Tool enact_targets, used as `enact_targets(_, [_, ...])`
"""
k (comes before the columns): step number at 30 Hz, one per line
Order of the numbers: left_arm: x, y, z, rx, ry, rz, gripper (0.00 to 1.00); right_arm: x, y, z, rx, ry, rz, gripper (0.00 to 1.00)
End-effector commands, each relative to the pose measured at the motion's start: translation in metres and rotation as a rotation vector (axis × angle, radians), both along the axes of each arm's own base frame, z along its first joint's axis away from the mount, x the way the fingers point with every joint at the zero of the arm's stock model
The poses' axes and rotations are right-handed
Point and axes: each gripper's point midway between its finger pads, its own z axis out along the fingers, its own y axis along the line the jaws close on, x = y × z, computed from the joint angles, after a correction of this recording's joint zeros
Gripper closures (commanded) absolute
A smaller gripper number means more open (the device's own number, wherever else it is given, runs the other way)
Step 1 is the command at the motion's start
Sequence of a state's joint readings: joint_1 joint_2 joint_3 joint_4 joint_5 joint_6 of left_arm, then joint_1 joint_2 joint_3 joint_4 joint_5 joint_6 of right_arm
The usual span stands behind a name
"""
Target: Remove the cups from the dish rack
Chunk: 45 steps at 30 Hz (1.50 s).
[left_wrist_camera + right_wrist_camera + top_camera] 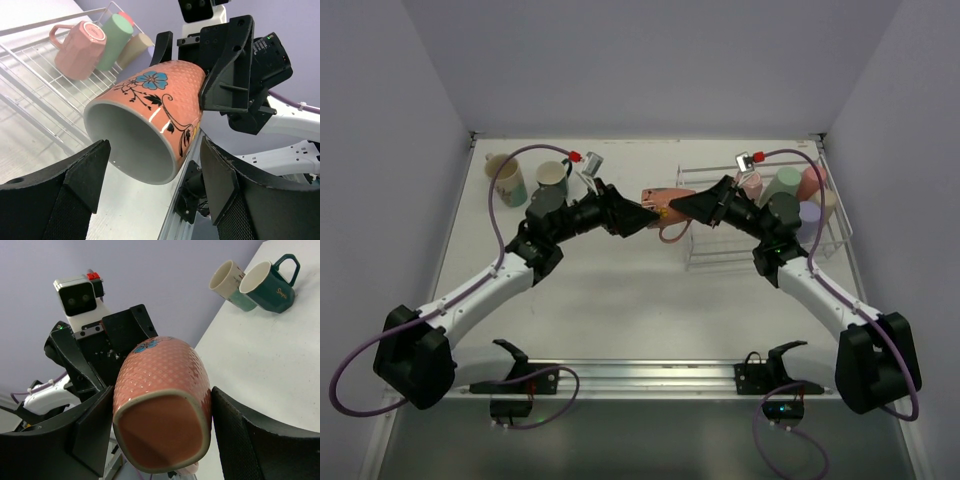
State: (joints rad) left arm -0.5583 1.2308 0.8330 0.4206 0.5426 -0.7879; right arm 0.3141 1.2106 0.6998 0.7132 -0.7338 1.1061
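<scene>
A salmon cup point(658, 206) with a blue flower hangs on its side in the air left of the dish rack point(715, 262). My right gripper point(162, 422) is shut on the salmon cup point(160, 400) at its base. My left gripper point(155, 155) is open. Its fingers point(85, 175) flank the rim of the salmon cup point(150, 115) with a gap on each side. A pink mug point(80, 50), a mint green tumbler point(112, 37) and a cream cup point(135, 47) lie in the dish rack point(35, 100). A lavender cup point(810, 213) is there too.
A cream cup point(509, 180) and a dark green mug point(552, 178) stand on the table at the back left; the right wrist view shows the cream cup point(227, 282) and the dark green mug point(267, 287). A metal rail point(640, 375) runs along the near edge.
</scene>
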Motion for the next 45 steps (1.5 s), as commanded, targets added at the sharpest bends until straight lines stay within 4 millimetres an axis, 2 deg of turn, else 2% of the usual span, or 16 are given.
enact_targets(1, [-0.001, 0.002, 0.028, -0.010, -0.088, 0.011, 0.21, -0.001, -0.003, 0.024, 0.033, -0.101, -0.027, 0.80])
enact_targets(7, [-0.011, -0.002, 0.036, -0.053, -0.100, -0.050, 0.28, -0.004, 0.008, 0.020, 0.020, -0.094, 0.006, 0.80])
enact_targets(10, [-0.018, -0.006, 0.036, -0.092, -0.069, -0.093, 0.37, -0.004, 0.013, 0.022, 0.021, -0.098, 0.019, 0.80])
enact_targets(11, [-0.018, -0.007, 0.036, -0.098, -0.069, -0.100, 0.45, -0.003, 0.014, 0.018, 0.015, -0.088, 0.024, 0.80])
enact_targets(14, [-0.021, -0.005, 0.043, -0.099, -0.094, -0.103, 0.55, 0.000, 0.013, 0.012, 0.013, -0.079, 0.004, 0.81])
enact_targets(21, [-0.019, 0.002, 0.045, -0.056, -0.098, -0.058, 0.64, 0.002, 0.012, 0.016, 0.014, -0.093, -0.008, 0.80])
enact_targets(25, [-0.024, 0.001, 0.048, -0.090, -0.091, -0.077, 0.83, 0.002, 0.017, 0.010, 0.023, -0.070, 0.018, 0.80])
enact_targets(26, [-0.024, 0.002, 0.051, -0.097, -0.097, -0.072, 0.95, 0.000, 0.019, 0.008, 0.027, -0.066, 0.033, 0.80])
enact_targets(27, [-0.021, 0.003, 0.053, -0.100, -0.105, -0.056, 1.00, 0.001, 0.024, 0.001, 0.021, -0.045, 0.049, 0.74])
enact_targets(29, [-0.021, 0.006, 0.057, -0.097, -0.121, -0.035, 1.00, -0.002, 0.027, -0.003, 0.029, -0.038, 0.078, 0.59])
enact_targets(30, [-0.016, 0.009, 0.060, -0.094, -0.129, -0.002, 1.00, -0.002, 0.027, -0.005, 0.036, -0.033, 0.083, 0.41])
enact_targets(33, [-0.007, 0.016, 0.061, -0.046, -0.151, 0.069, 1.00, -0.004, 0.027, -0.012, 0.061, -0.005, 0.096, 0.13])
enact_targets(35, [0.002, 0.022, 0.050, 0.028, -0.144, 0.122, 1.00, -0.004, 0.027, -0.014, 0.060, -0.001, 0.088, 0.07])
enact_targets(37, [0.013, 0.028, 0.052, 0.071, -0.171, 0.189, 1.00, -0.006, 0.026, -0.010, 0.061, -0.019, 0.088, 0.01])
enact_targets(42, [0.028, 0.036, 0.041, 0.145, -0.151, 0.261, 1.00, -0.007, 0.024, -0.005, 0.062, -0.037, 0.079, 0.01])
enact_targets(45, [0.026, 0.029, 0.038, 0.128, -0.138, 0.222, 1.00, -0.007, 0.025, -0.003, 0.061, -0.048, 0.088, 0.01])
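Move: The orange flowered cup, still pinched near its base by the right hand with its mouth facing the open left gripper, has its middle about 5 cm to the left hand's right, 1 cm ahead and level. From the right hand the cup's middle is some 3 cm to the left, and the left gripper about 8 cm to the left, both level and straight across. From the left hand, the pink cup in the rack lies roughly 27 cm right, 16 ahead and 21 below; the dark green cup on the table some 23 left, 21 ahead and 25 below. While the right hand feeds the orange cup about 2 cm left towards the left gripper, the left hand eases slightly back and up and closes almost shut, pinching the cup's wall at the rim with one finger inside the mouth and one outside. The right fingers then open wide to let go as that hand sinks to some 3.5 cm below its start, and the left hand, keeping its pinch, draws about 2 cm left and rolls a few degrees, its left side rising. ##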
